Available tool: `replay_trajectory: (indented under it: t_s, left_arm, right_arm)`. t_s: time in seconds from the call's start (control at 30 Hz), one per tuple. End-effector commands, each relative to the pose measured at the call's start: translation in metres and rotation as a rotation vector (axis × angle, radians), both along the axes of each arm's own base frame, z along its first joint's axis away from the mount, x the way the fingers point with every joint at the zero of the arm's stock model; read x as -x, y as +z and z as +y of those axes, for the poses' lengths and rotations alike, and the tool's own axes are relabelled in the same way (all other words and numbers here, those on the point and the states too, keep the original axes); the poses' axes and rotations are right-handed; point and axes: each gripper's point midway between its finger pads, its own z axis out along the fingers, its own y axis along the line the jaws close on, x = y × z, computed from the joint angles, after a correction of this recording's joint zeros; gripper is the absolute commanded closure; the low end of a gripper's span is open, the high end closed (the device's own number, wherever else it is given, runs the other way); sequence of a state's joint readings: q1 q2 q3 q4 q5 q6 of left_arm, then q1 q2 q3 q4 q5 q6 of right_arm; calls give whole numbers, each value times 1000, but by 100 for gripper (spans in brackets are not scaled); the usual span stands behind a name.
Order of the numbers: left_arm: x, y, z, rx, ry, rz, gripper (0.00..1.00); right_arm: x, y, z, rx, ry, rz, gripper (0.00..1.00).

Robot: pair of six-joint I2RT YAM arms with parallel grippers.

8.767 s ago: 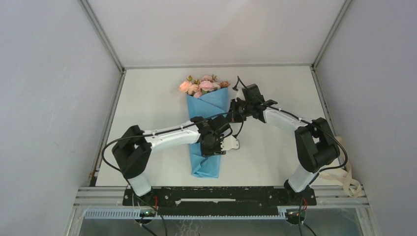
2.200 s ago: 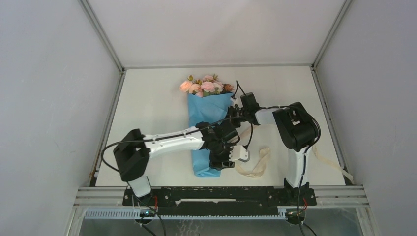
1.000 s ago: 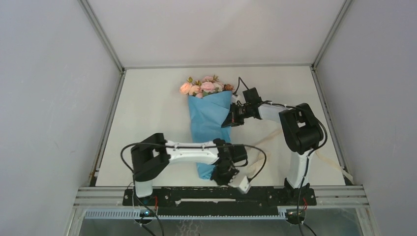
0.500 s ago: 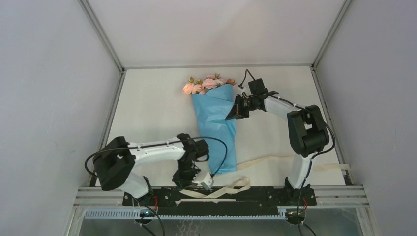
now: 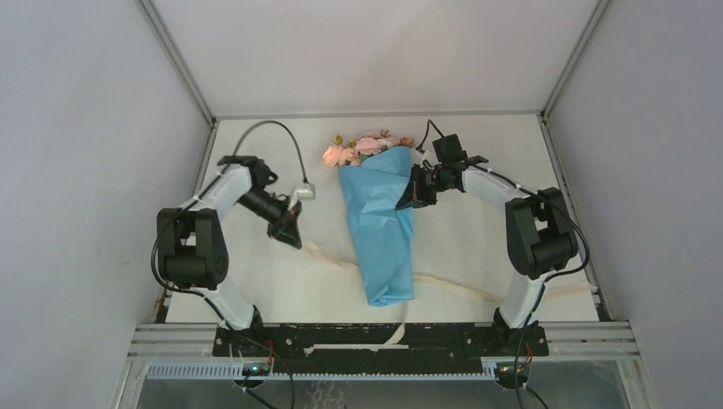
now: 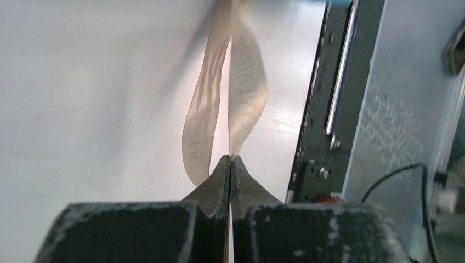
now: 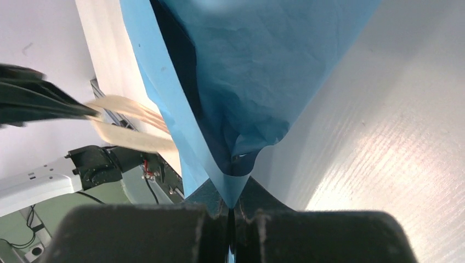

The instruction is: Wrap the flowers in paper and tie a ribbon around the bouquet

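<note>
The bouquet [image 5: 381, 221] lies lengthwise at the table's middle, a cone of light blue paper [image 7: 247, 71] with the pink flowers [image 5: 367, 146] poking out of its far end. My right gripper [image 5: 407, 198] is shut on the paper's right edge, a pointed flap of it pinched between the jaws [image 7: 230, 203]. The cream ribbon [image 5: 341, 260] runs under the cone's lower part, from the right table edge toward the left. My left gripper [image 5: 290, 237], left of the cone, is shut on the ribbon [image 6: 241, 93], which trails away from its tips as a twisted strip.
Grey enclosure walls stand close on the left, right and back. A black rail [image 5: 384, 336] with the arm bases borders the near edge, and a short ribbon tail [image 5: 394, 335] hangs over it. The ribbon's far end [image 5: 546, 290] reaches the right arm's base.
My left arm has swung from the near edge up to the left side, drawing the ribbon leftward under the cone. The right gripper keeps its hold and barely moved.
</note>
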State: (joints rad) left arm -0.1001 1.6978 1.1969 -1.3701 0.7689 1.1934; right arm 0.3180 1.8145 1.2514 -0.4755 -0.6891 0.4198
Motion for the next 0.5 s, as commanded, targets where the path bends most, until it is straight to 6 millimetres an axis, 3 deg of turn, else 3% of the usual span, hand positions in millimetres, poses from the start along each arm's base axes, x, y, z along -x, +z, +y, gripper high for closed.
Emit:
replay_trajectory:
  t_s: [0.0,0.13,0.3,0.4,0.47]
  left_arm:
    - [-23,76,-21,295,134,-52,100]
    - [-33,133,-38,447,222,-100,100]
    - [-19,208,-53,643,249,-184,100]
    - [-25,217,-52,644,320,-120,100]
    - [-37,205,-43,588,400,-70,100]
  right_arm:
    - [10,10,3,1,33,-59,100]
    - [18,0,4,18,43,-55,100]
    - [26,-11,4,15,40,-42,100]
    - [31,-20,3,43,45,-36,100]
    - [34,-26,0,57,42,-32,100]
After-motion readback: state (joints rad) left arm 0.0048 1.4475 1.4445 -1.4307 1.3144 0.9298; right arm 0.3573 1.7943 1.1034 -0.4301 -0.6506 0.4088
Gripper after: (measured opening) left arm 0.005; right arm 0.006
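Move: The left hand, with the ribbon already pinched, has the wrapped blue paper some 19 cm to its right, 9 cm ahead and 7 cm below. The spot where the ribbon slips under the paper's left edge is about 12 cm right and 3 cm back; the flower heads are roughly 33 cm ahead and 18 cm right. From the right hand, already gripping the paper, its middle lies about 5 cm left, 2 cm back and 6 cm below, and the ribbon's right-hand strand comes out some 17 cm back and 5 cm right. Still pinching the ribbon, the left hand climbs steeply, about 18 cm, easing a few centimetres right as it lifts, its fingers swinging up some 35 degrees towards level, pointing right at the paper. The right hand keeps its grip on the paper and draws it back about 4 cm while sinking as much. ##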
